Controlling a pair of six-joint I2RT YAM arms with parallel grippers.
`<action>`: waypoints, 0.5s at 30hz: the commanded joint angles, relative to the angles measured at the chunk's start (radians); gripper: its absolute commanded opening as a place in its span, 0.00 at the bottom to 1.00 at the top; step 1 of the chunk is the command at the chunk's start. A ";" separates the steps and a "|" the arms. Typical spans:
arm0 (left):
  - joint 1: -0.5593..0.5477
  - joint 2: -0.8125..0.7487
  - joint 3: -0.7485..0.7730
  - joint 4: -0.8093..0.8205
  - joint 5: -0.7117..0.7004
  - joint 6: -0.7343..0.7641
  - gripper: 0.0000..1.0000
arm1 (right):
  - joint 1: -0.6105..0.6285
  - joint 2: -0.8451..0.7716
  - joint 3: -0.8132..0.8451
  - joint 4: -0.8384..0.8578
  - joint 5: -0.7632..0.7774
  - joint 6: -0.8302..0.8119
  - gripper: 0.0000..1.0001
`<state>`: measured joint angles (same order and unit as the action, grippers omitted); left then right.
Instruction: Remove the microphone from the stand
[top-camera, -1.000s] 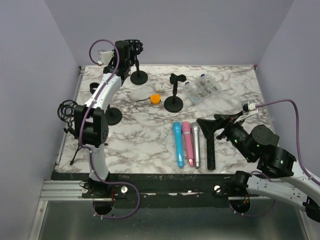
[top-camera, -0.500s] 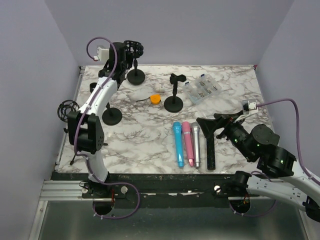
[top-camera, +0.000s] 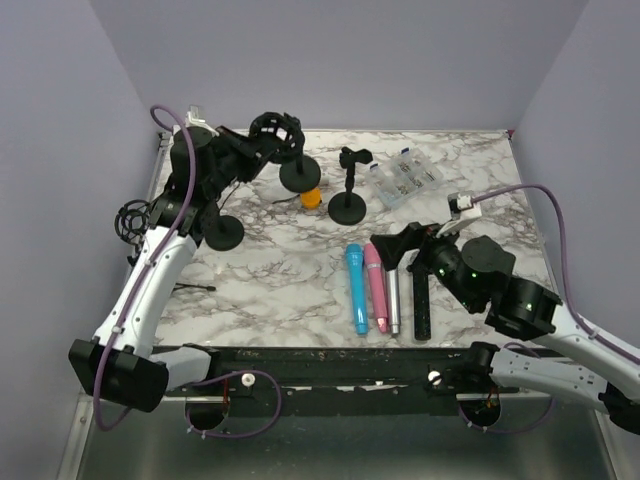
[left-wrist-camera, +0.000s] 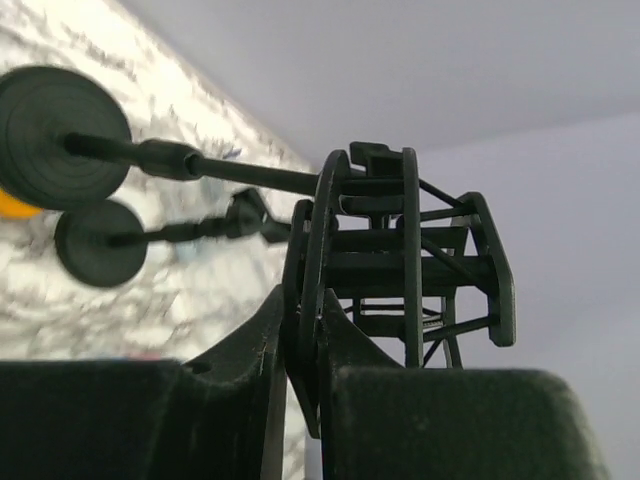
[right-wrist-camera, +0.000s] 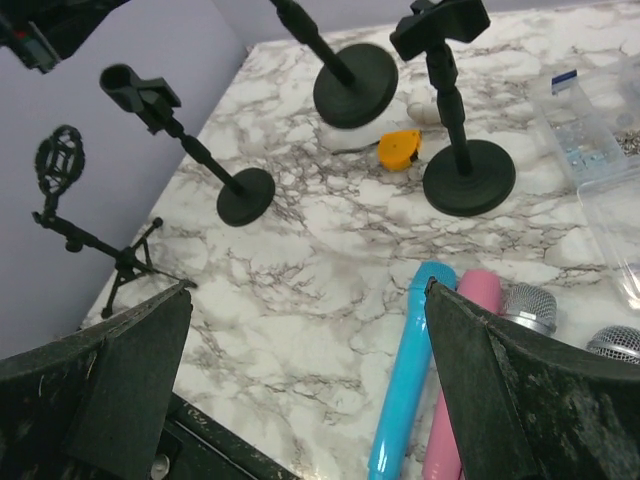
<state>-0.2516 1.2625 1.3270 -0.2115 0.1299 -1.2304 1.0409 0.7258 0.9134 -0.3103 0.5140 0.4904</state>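
Observation:
My left gripper (top-camera: 258, 150) is shut on the ring of a black shock-mount stand (top-camera: 278, 133) and holds it tilted, its round base (top-camera: 300, 174) at the back of the table. In the left wrist view the fingers (left-wrist-camera: 240, 370) pinch the ring of the mount (left-wrist-camera: 400, 250), and the cage looks empty. Blue (top-camera: 357, 288), pink (top-camera: 377, 285), silver (top-camera: 393, 292) and black (top-camera: 421, 300) microphones lie side by side on the marble table. My right gripper (top-camera: 400, 245) is open well above their heads; in its own view the blue microphone (right-wrist-camera: 410, 380) lies between its fingers.
A clip stand (top-camera: 347, 186) stands mid-back, another round-base stand (top-camera: 223, 232) at the left, and a small tripod stand (top-camera: 133, 220) by the left edge. An orange object (top-camera: 312, 197) and a clear parts box (top-camera: 403, 180) lie at the back.
My left arm has swung up and forward, carrying the shock-mount stand to the right and tilting it. My right gripper has moved left over the microphone heads.

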 joint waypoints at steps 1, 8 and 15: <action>-0.005 -0.095 -0.037 -0.154 0.184 0.184 0.00 | 0.004 0.098 0.060 -0.041 0.006 0.022 1.00; -0.009 -0.288 -0.147 -0.265 0.252 0.367 0.00 | 0.004 0.200 0.093 -0.062 -0.058 0.052 1.00; -0.003 -0.302 -0.246 -0.277 0.680 0.425 0.00 | 0.004 0.259 0.113 -0.024 -0.166 0.126 1.00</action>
<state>-0.2554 0.9604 1.1069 -0.5251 0.4801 -0.8818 1.0409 0.9554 0.9787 -0.3473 0.4385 0.5583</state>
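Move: The left hand already holds the empty microphone stand by its cage mount, off the table. The bare table it is bringing the stand over lies about 10 cm back, 5 cm right and 38 cm below. From that hand, the orange tape measure is 6 cm ahead, 6 right; the blue microphone 20 back, 20 right; the other stand's base 4 back, 16 left, all similarly low. From the right hand, that bare spot is roughly 9 cm ahead, 22 left, 32 below. Left hand carries the gripped stand back some 14 cm and down 7; open right hand eases left and down. ##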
